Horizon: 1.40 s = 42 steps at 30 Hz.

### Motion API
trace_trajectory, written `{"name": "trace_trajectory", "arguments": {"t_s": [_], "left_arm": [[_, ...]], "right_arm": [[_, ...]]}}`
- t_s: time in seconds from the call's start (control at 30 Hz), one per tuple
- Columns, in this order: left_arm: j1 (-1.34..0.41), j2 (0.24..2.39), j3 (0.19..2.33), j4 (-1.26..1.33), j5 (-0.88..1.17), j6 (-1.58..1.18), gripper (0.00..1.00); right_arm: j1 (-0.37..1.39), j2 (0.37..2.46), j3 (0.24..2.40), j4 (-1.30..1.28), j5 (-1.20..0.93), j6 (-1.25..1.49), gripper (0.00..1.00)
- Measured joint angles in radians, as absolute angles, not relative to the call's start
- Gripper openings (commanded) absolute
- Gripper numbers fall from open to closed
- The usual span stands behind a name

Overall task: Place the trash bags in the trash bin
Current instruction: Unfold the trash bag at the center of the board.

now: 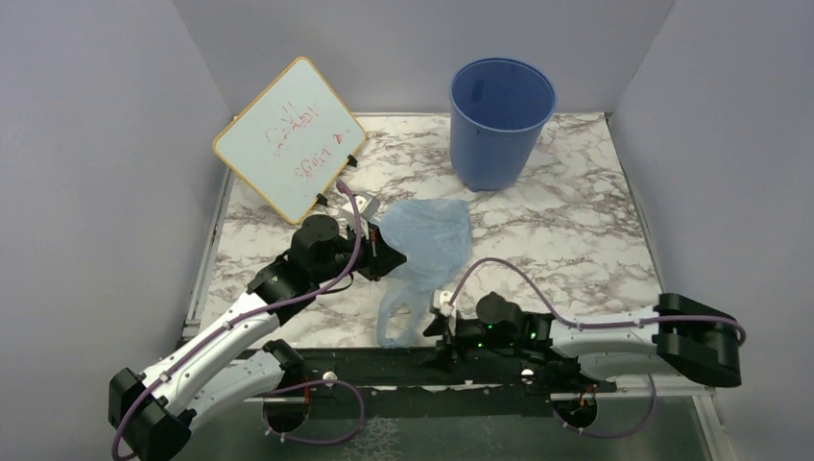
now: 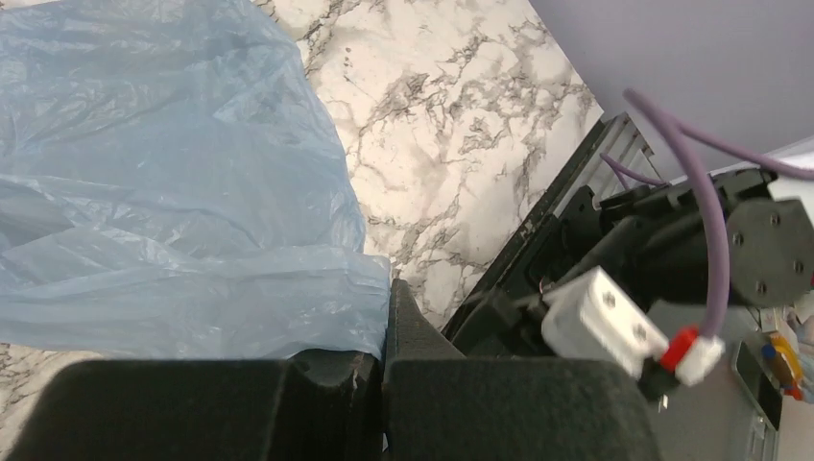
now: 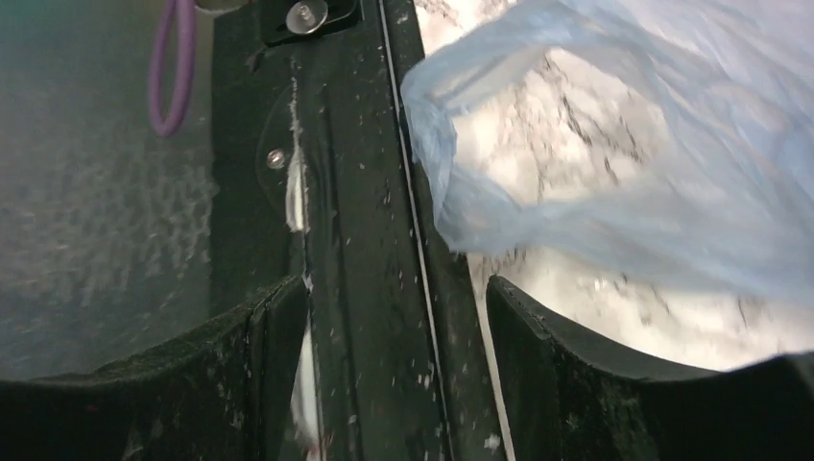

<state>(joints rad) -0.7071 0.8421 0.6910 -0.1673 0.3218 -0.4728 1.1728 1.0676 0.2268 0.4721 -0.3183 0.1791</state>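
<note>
The thin light-blue trash bag point(image 1: 427, 235) hangs crumpled over the middle of the marble table, its tail trailing toward the near edge. My left gripper point(image 1: 389, 257) is shut on the bag's left edge; in the left wrist view the film point(image 2: 163, 192) runs into the closed fingers point(image 2: 384, 336). My right gripper point(image 1: 437, 322) stands open at the bag's lower end. In the right wrist view the bag point(image 3: 624, 144) floats beyond the spread fingers point(image 3: 398, 307), with only the black rail between them. The blue trash bin point(image 1: 501, 125) stands upright at the back, with nothing visible inside.
A white board with red writing point(image 1: 288, 139) leans at the back left. A black rail point(image 3: 355, 240) runs along the table's near edge under the right gripper. Grey walls close in the left, right and back sides.
</note>
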Motion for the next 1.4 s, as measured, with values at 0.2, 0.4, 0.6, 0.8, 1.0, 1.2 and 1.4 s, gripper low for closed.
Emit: {"name": "trace_trajectory", "arguments": {"t_s": [0.2,0.4,0.6,0.8,1.0,1.2,1.4], "left_arm": [[-0.707,0.838,0.688,-0.167,0.321,-0.486,0.00],[-0.707,0.812,0.675,-0.168,0.321,-0.500,0.00],[-0.707,0.786,0.675,-0.168,0.321,-0.506,0.00],[-0.707,0.785,0.675,-0.178,0.321,-0.507,0.00],[-0.707,0.785,0.675,-0.186,0.322,-0.507,0.00],[-0.707,0.780,0.675,-0.192,0.323,-0.508,0.00],[-0.707,0.776,0.675,-0.199,0.323,-0.508,0.00]], "right_arm": [[1.371,1.346,0.326,0.641,-0.094,-0.035,0.71],[1.408,1.464,0.345,0.780,-0.060,-0.175,0.67],[1.408,1.534,0.424,0.801,-0.062,-0.241,0.67],[1.408,1.617,0.440,0.840,-0.058,-0.251,0.70],[1.408,1.649,0.438,0.844,-0.038,-0.236,0.64],[1.408,1.700,0.471,0.834,-0.054,-0.226,0.58],[1.408,1.756,0.503,0.847,-0.068,-0.225,0.43]]}}
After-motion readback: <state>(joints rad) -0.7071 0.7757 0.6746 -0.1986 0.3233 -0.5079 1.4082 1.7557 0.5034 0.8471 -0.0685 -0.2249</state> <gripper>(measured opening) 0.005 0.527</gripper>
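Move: The trash bag's near handle loop has its closest end about 8 cm left of the right hand, 2 cm ahead and some 7 cm below. The bag's spread body lies roughly 21 cm straight ahead of that hand at a similar depth; the dark rail along the table's front edge runs about 4 cm behind and 8 cm below it. From the left hand, already pinching the bag's upper side, that loop end is about 11 cm back, 3 cm left and 20 cm down. The near end of the bag's handle loop comes between the right hand's fingers: the hand sweeps left about 9 cm along the table's front edge while rolling some 30 degrees so its forward side rises, then sinks about 4 cm onto the loop with its fingers beginning to close. The left fingers stay shut on the bag, easing back only slightly. ##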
